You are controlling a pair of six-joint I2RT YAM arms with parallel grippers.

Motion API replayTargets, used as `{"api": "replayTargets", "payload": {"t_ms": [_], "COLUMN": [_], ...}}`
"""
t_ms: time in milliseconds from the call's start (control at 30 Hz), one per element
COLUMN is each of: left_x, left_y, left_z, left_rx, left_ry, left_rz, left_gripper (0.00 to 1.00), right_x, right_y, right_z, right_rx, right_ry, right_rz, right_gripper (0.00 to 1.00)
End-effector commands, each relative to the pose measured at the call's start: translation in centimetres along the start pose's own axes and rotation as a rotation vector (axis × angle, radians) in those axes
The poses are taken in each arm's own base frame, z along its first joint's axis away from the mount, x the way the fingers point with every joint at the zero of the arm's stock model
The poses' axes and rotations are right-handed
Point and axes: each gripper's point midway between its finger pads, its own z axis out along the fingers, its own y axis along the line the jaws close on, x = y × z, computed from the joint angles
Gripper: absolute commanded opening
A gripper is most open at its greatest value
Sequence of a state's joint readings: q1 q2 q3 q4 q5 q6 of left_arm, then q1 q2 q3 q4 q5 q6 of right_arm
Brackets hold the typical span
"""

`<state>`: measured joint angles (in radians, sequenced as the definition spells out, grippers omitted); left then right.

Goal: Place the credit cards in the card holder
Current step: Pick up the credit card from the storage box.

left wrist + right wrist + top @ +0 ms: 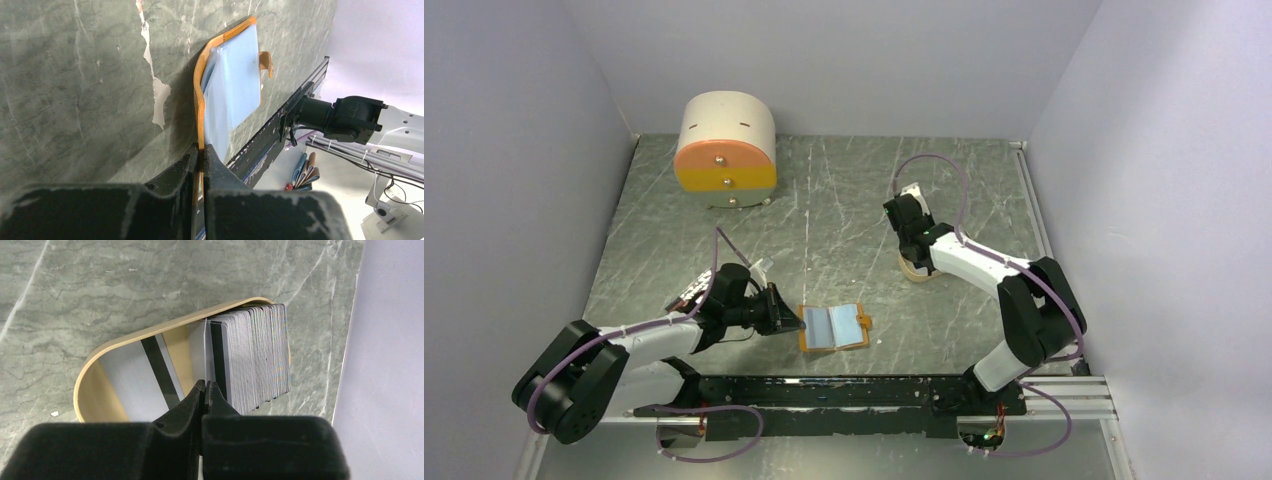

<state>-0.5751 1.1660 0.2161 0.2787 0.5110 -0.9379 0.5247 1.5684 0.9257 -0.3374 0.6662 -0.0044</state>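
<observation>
The card holder (834, 327) lies open on the table near the front, orange outside and pale blue inside (235, 85). My left gripper (796, 322) is shut on its left orange edge (202, 150). A tan oval tray (95, 362) at the right holds a dense upright stack of grey credit cards (255, 355), and one striped card (135, 382) leans apart from the stack. My right gripper (205, 385) reaches down into the tray (916, 272). It is shut on the thin edge of the foremost card (207, 347), just off the stack.
A round cream-and-orange drawer box (726, 150) stands at the back left. A black rail (854, 392) runs along the near edge. Grey walls close in on the left, back and right, and the right wall (390, 360) is close to the tray.
</observation>
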Motion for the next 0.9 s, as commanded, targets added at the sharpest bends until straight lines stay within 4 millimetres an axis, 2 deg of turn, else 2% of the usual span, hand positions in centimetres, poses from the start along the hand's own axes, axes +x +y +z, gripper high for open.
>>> {"api": "replayTargets", "payload": {"t_ms": [0, 167, 200, 400, 467, 633, 767, 867], "left_x": [-0.8, -0.9, -1.0, -0.9, -0.9, -1.1, -1.1, -1.2], "left_y": [-0.2, 0.5, 0.6, 1.0, 1.0, 1.0, 1.2, 1.2], "left_z": [0.1, 0.0, 0.1, 0.3, 0.4, 0.5, 0.6, 0.6], "left_rx": [-0.014, -0.05, -0.055, -0.066, -0.063, -0.072, -0.077, -0.077], "left_ry": [-0.032, -0.046, -0.048, -0.042, -0.044, -0.048, -0.05, -0.052], "left_rz": [0.013, 0.007, 0.008, -0.004, -0.007, -0.01, -0.017, -0.021], "left_gripper": [0.09, 0.09, 0.09, 0.09, 0.09, 0.09, 0.09, 0.09], "right_x": [-1.4, -2.1, -3.2, -6.3, -7.3, -7.5, -6.8, -5.7], "right_y": [-0.7, -0.4, -0.5, 1.3, 2.7, 7.6, 11.1, 13.4], "right_z": [-1.2, -3.3, -4.1, -9.2, -11.0, -15.0, -18.3, -19.7], "right_rx": [-0.024, -0.117, -0.142, -0.415, -0.532, -0.87, -1.101, -1.175], "right_ry": [-0.023, -0.038, -0.063, -0.193, -0.239, -0.251, -0.237, -0.201], "right_rz": [0.035, 0.09, 0.12, 0.264, 0.321, 0.453, 0.545, 0.57], "right_gripper": [0.0, 0.0, 0.0, 0.0, 0.0, 0.0, 0.0, 0.0]}}
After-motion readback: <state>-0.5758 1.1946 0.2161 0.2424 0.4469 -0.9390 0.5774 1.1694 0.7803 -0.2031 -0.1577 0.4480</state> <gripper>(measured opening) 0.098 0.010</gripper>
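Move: The right gripper already pinches one credit card inside the storage box. The open card holder, where that card is taken, lies about 23 cm to its left, 19 cm back and 7 cm lower. The box's middle is some 2 cm back, 2 cm left and 5 cm below; the stack of remaining cards is about 1 cm ahead, 2 cm right and 4 cm below. From the left gripper, the holder's middle is about 7 cm right, 1 cm back and 3 cm below. Keep the right fingers shut on the card and draw it up out of the storage box, about 10 cm, then sweep left about 15 cm and back 8 cm towards the card holder, sinking again at the end, while the wrist rolls some 60 degrees so that the fingers swing round to the left. Keep the left gripper's hold on the holder's left edge and lower that edge by 1 to 2 cm. ##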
